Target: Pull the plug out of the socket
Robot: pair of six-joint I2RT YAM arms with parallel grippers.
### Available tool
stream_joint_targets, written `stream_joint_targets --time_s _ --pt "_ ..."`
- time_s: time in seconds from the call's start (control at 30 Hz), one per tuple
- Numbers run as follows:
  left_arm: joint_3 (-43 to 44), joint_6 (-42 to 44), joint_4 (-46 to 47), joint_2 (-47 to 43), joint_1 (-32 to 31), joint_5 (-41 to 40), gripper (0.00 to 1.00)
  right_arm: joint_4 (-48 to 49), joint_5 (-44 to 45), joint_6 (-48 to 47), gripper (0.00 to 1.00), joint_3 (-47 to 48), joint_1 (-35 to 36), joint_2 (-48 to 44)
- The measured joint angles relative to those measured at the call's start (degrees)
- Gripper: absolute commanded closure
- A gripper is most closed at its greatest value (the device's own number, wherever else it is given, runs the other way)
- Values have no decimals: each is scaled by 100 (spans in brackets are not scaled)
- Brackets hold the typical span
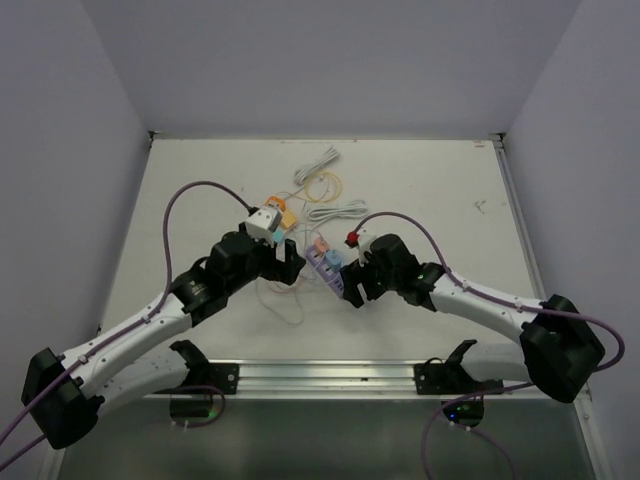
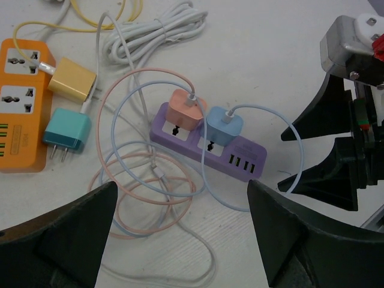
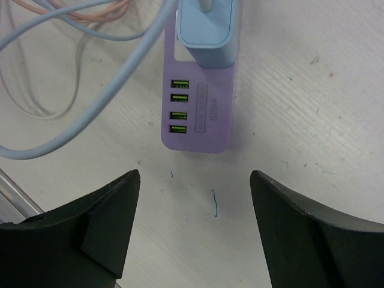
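A purple power strip (image 2: pixel 207 147) lies on the table, with a pink plug (image 2: pixel 186 108) and a blue plug (image 2: pixel 225 125) seated in its sockets. It also shows in the top view (image 1: pixel 330 268) and the right wrist view (image 3: pixel 200 114), where the blue plug (image 3: pixel 206 30) sits in its middle. My left gripper (image 2: pixel 180 207) is open and empty, hovering above the coiled cables in front of the strip. My right gripper (image 3: pixel 195 186) is open and empty, just off the strip's USB end.
An orange power strip (image 2: pixel 21 105) lies at the left with a loose yellow plug (image 2: pixel 72 80) and a loose teal plug (image 2: pixel 66 132) beside it. Pink, blue and white cables (image 2: pixel 150 180) loop around. A bundled white cable (image 2: pixel 153 36) lies behind.
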Motion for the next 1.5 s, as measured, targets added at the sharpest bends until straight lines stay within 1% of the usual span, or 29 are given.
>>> stream_joint_targets --time_s 0.2,0.33,0.4,0.5,0.57,0.67,0.83,0.97,1.33,1.5 --pt "26 55 190 387 -59 -225 8 136 4 170 22 -63 0 367" --pt "90 96 221 599 -66 -286 8 -39 127 168 22 26 0 424" --pt "120 101 232 599 -66 -315 8 -238 278 166 22 68 0 275" --pt "146 122 319 603 -66 -332 8 -535 459 109 22 61 -2 -249" --pt "146 162 400 658 -66 -328 8 -575 450 37 22 57 0 -601" --pt "146 199 483 822 -66 -321 8 -492 385 -28 22 57 0 -688" --pt "149 199 640 997 -66 -391 8 -129 254 -50 22 33 0 20" --pt "212 201 741 1062 -66 -481 8 144 254 -96 22 33 24 415" --pt "251 190 981 1353 -66 -542 9 444 260 -308 21 107 131 1132" --pt "251 144 1113 1569 -66 -584 11 485 260 -356 23 164 201 1272"
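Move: The purple socket's middle lies about 6 cm ahead of the right hand, 5 cm left and 5 cm lower; its blue plug is some 7 cm ahead and 5 cm left, its pink plug 10 ahead and 8 left. From the left hand the pink plug is roughly 8 cm ahead, 5 cm right and 13 cm below, the blue one 4 ahead and 8 right, the loose teal plug 9 ahead and 5 left. Right bobs, then sinks 7 cm towards the purple socket; left advances 5 cm towards the plugs, both open. ##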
